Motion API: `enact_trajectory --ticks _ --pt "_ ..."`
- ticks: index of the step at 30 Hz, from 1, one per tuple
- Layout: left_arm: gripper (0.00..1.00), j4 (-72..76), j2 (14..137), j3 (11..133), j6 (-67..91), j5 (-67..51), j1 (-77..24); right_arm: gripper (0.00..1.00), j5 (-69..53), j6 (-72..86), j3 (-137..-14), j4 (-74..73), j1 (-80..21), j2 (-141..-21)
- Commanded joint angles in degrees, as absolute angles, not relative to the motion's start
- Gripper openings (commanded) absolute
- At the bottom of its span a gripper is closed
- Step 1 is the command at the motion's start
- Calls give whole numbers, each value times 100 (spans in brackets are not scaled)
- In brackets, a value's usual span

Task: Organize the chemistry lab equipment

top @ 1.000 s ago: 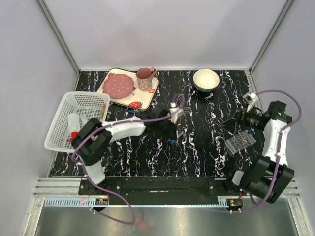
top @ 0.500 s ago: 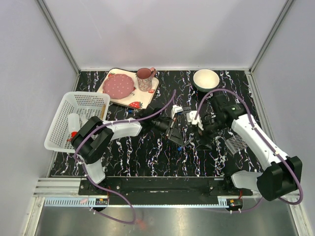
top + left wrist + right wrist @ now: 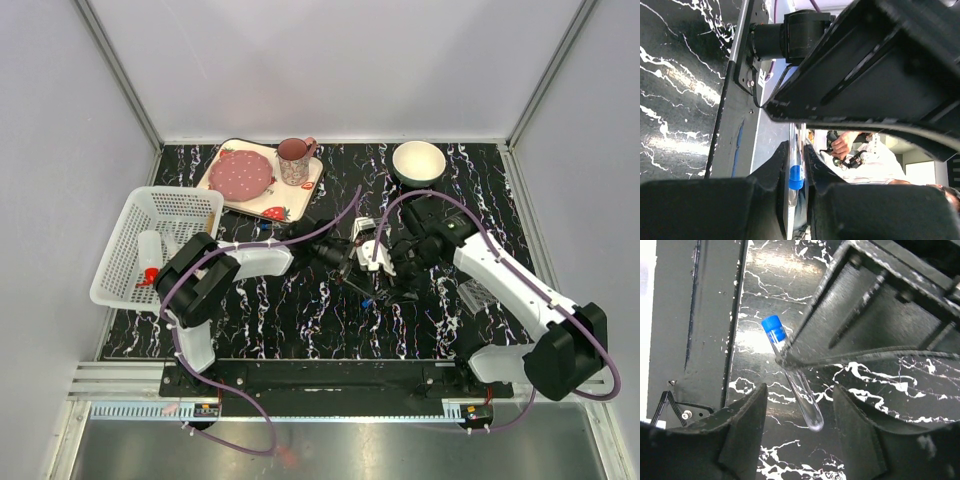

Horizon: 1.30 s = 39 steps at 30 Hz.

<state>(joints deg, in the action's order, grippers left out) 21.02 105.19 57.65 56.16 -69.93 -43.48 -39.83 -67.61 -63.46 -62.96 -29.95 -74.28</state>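
Observation:
My left gripper is shut on a clear blue-capped test tube, pinched just above its cap. In the top view this gripper holds the tube at the table's middle. My right gripper is right beside it, open. In the right wrist view the tube hangs from the left gripper's finger, cap up-left, and its rounded end lies between my open right gripper's jaws without touching them. The clear perforated rack lies partly under the right arm. A white squeeze bottle lies in the basket.
A white mesh basket stands at the left edge. A strawberry-print tray with a pink plate and cup is at the back, and a white bowl at the back right. The table's front rail runs close by.
My right arm swung from the far right to the middle, beside the left gripper. The left gripper turned and now holds the tube out between the right jaws.

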Motion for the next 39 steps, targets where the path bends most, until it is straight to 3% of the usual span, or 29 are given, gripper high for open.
enact_trajectory --ticks 1,6,8,10,14,16,19,22,25,26,31,39 --pt "7 2645 10573 6012 5879 -7093 -4342 50 -3780 -6662 -6416 -6187 -3234 -7488" --pt "11 3452 10547 5802 6458 -7014 -4289 23 -3771 -6557 -6372 -6161 -3313 -7471" --pt "18 4362 10503 5661 7114 -6953 -4202 15 -3805 -6504 -6337 -6144 -3313 -7427" --pt "37 5234 10459 5319 7723 -6751 -4088 13 -3910 -6346 -6337 -6143 -3313 -7374" --pt "52 7491 10162 4573 8997 -6338 -3579 12 -4366 -5768 -6328 -6083 -3209 -7269" --pt "56 7725 9968 4317 8983 -6031 -3393 11 -4997 -5521 -6232 -5995 -3033 -7242" --pt "70 7219 9075 3824 8107 -5522 -3164 11 -5875 -4766 -6109 -5574 -2542 -7207" --pt "76 5287 7995 3639 6324 -4698 -3190 12 -6545 -3633 -5881 -4766 -1961 -7119" --pt "89 4097 7009 3525 4960 -3600 -3348 12 -6889 -2227 -5565 -3598 -1522 -7014" --pt "99 4000 6805 3403 4609 -3308 -3470 12 -6978 -1362 -5476 -2855 -1416 -7014" --pt "99 4288 6275 3112 4043 -1620 -4051 12 -7531 973 -4975 -653 -914 -7172" --pt "97 6450 7662 3190 5089 -1222 -4517 13 -7673 2768 -4307 1458 -853 -7093"
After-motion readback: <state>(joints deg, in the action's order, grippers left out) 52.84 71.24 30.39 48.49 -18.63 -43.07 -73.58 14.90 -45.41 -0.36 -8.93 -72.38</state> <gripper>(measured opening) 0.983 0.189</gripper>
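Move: The blue-capped test tube, still pinched near its cap by the left hand, has its middle about 2 cm right, 1 cm ahead of and 1 cm below that hand. From the open right fingers straddling its lower part, its middle lies some 2 cm left, 1 cm back and 1 cm up. From the right hand, two capped tubes lie about 19 cm ahead and 1 cm left; the tube rack stands roughly 27 cm right and 4 cm ahead, all some 13 cm below. The test tube changes hands in mid-air: the right fingers close on its lower part while the left holds nearly still, then the left opens wide and withdraws up, forward and left, first level, then climbing steeply before sinking a little, its fingers turning counter-clockwise to point right and forward. The right keeps its pinch, carries the tube about 6 cm forward and as much up, and swings its fingers from slanting down to nearly level leftward. ##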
